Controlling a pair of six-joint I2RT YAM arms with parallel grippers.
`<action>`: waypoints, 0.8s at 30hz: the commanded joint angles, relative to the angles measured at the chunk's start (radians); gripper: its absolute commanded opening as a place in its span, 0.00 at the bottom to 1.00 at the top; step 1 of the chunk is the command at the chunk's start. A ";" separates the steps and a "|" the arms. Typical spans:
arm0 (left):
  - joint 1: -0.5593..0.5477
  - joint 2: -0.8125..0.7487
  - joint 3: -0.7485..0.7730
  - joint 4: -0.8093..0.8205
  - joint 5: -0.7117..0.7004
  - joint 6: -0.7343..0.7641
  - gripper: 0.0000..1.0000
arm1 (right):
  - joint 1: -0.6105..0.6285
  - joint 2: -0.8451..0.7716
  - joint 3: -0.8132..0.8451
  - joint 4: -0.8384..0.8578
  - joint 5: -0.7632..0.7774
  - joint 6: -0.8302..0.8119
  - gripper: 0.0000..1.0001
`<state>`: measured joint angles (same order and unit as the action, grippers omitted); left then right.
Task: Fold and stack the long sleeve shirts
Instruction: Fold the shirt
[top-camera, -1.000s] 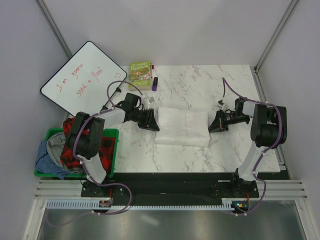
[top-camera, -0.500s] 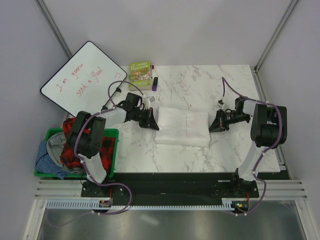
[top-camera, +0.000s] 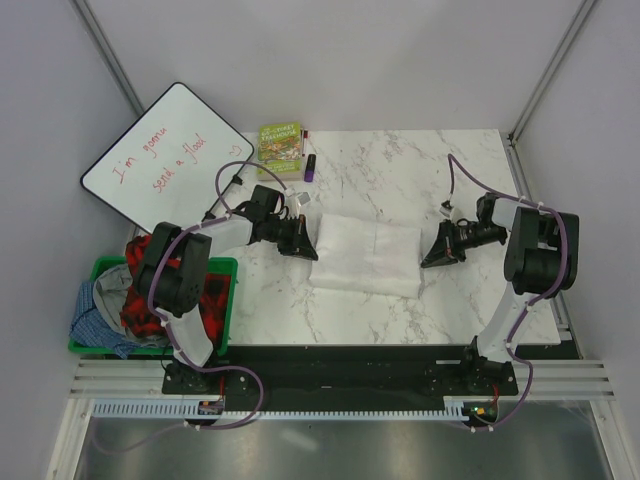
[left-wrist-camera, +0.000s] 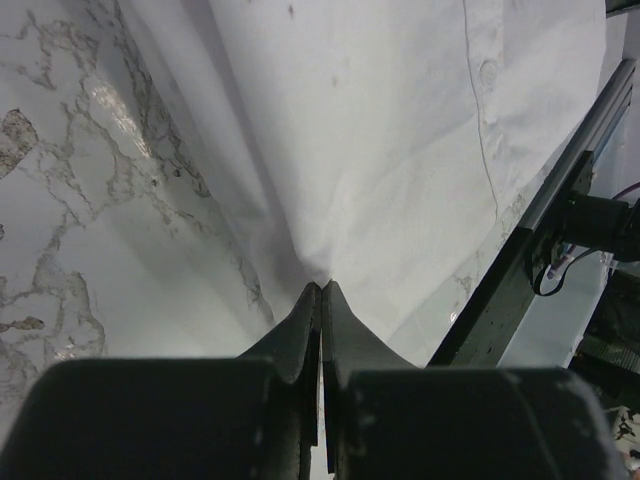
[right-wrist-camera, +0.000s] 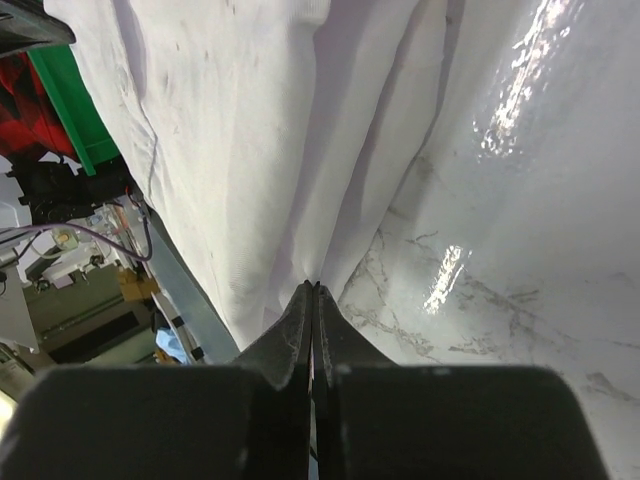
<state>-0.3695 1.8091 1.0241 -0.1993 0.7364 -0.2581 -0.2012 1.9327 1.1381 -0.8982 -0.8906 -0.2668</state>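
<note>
One white long sleeve shirt (top-camera: 365, 256) lies folded into a rectangle in the middle of the marble table (top-camera: 400, 170). My left gripper (top-camera: 311, 248) is low at its left edge. In the left wrist view that gripper (left-wrist-camera: 323, 286) is shut, with a tented pinch of the white shirt (left-wrist-camera: 380, 130) at its tips; a button placket runs along the cloth. My right gripper (top-camera: 427, 258) is at the shirt's right edge. In the right wrist view it (right-wrist-camera: 314, 285) is shut too, pinching a fold of the shirt (right-wrist-camera: 230, 130).
A green bin (top-camera: 226, 300) at the table's left holds red plaid cloth (top-camera: 150, 290) and blue cloth (top-camera: 95, 322). A whiteboard (top-camera: 165, 155) leans at the back left. A green book (top-camera: 281, 145) and a purple marker (top-camera: 310, 168) lie near the far edge.
The left gripper has shut on the shirt's left edge. The right gripper has shifted slightly right, drawing the shirt's right edge with it.
</note>
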 joint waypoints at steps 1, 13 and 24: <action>0.009 -0.045 0.007 0.023 -0.006 0.000 0.02 | -0.014 -0.003 0.043 -0.036 0.016 -0.054 0.00; 0.009 -0.004 0.033 0.028 -0.015 -0.001 0.02 | -0.004 0.046 0.060 -0.038 -0.010 -0.061 0.00; 0.061 -0.184 0.090 -0.072 0.061 0.140 0.49 | -0.020 -0.139 0.291 -0.281 -0.031 -0.210 0.53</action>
<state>-0.3275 1.7752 1.0409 -0.2222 0.7338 -0.2245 -0.2138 1.9438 1.3262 -1.0691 -0.8581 -0.4038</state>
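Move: Both hands, shut, have the folded shirt's side edges at their fingertips, low over the table. Its middle is about 12 cm to the right of the left hand and level with it; from the right hand it is some 13 cm to the left and 2 cm ahead, both about 2 cm below. The black marker lies about 21 cm ahead of the left hand and 1 cm to its left, the green book some 25 cm ahead and 8 cm left. Both hands at first keep their closed fingertips at the shirt's side edges, the left one still and the right one easing barely half a centimetre outward and then down as much. Late on, both open to a bit under half and let go of the cloth, the right hand lifting about 3 cm while going forward and outward to the right with a slight upward tip of its fingers, the left rising only about 1.5 cm as it drifts forward and outward to the left. ##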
